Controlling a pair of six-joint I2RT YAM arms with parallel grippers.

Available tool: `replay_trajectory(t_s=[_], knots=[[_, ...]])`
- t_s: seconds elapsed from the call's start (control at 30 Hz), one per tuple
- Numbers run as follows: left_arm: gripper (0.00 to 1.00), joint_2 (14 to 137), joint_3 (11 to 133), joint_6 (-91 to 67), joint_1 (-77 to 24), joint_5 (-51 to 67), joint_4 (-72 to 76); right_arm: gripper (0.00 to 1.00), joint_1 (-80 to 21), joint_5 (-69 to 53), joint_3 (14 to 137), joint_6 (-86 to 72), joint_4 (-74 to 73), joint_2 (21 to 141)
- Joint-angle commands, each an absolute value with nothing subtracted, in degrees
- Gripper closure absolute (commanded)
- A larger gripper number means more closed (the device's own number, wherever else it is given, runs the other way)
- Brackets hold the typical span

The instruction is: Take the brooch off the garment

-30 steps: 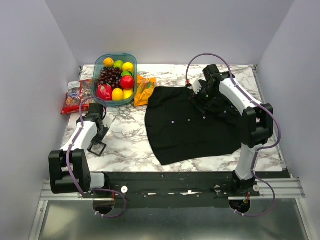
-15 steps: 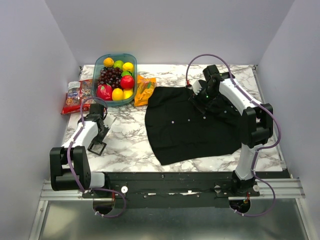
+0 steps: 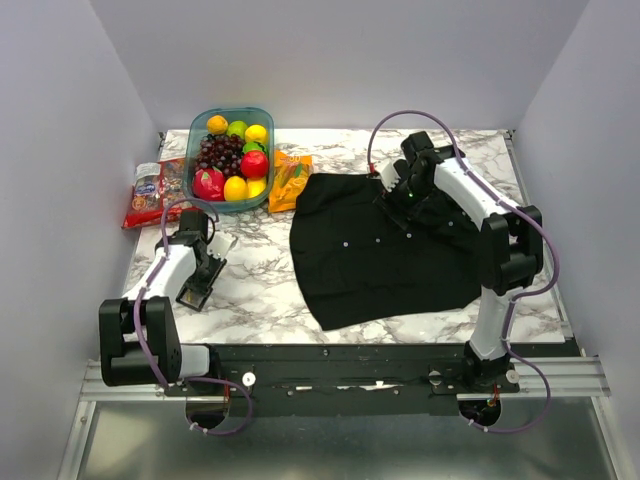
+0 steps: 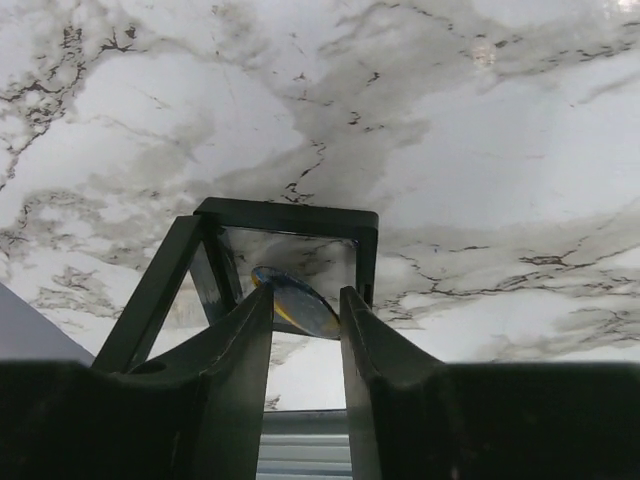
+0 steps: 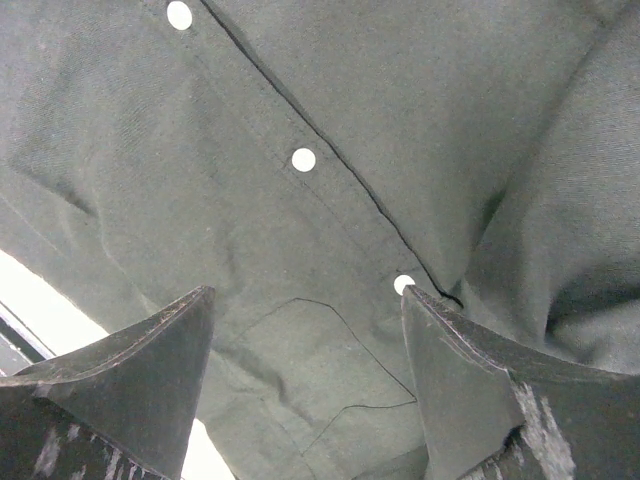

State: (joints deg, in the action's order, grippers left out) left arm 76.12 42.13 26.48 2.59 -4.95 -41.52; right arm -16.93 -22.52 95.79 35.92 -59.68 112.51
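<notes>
The brooch, a small silvery disc with a yellowish rim, sits tilted just past my left gripper's fingertips, over a black square frame on the marble. My left gripper has its jaws parted, and the disc is wider than the gap between them. In the top view that gripper is at the table's left. The garment, a black shirt with tiny white buttons, lies spread at the right. My right gripper hangs wide open just above the garment's button placket, near its collar end.
A clear tub of fruit stands at the back left. Beside it lie a red snack packet and an orange packet. The arms' rail runs along the near table edge.
My left gripper's jaws have parted from fully shut, letting go of the brooch. The right gripper has barely moved over the shirt.
</notes>
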Motion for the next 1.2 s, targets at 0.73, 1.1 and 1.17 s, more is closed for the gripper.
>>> replay_trajectory(t_s=[0.73, 1.1, 1.17], knots=[[0.01, 79.7, 59.7, 26.0, -11.4, 5.6, -48.8, 0.17, -17.4, -24.9, 97.9, 35.2, -58.2, 109.0], [0.01, 74.7, 61.3, 25.6, 4.8, -5.3, -46.1, 0.17, -17.4, -25.7, 97.4, 34.6, -58.3, 109.3], [0.01, 75.2, 62.8, 25.9, 7.0, -6.9, -46.3, 0.17, -17.4, -25.7, 97.8, 34.5, -58.4, 109.9]])
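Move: The brooch lies tilted inside the small black stand, right between the left fingertips and about 1 cm below them; the stand's middle is roughly 1 cm farther left. From this hand, the red snack bag is some 18 cm ahead and 12 cm left, the fruit basket about 26 cm ahead and 2 cm right. From the right hand, over the garment, the brooch is some 35 cm left, 15 cm back and 8 cm lower. Already part open around the brooch, the left fingers spread fully and come away from it and the stand, the hand sweeping right about 9 cm while going forward and up over bare table. It then swings back left nearly as far, ending about 8 cm higher, wrist tipped so the fingers point slightly forward. The right hand, still open, rises 2 to 3 cm over the garment. ##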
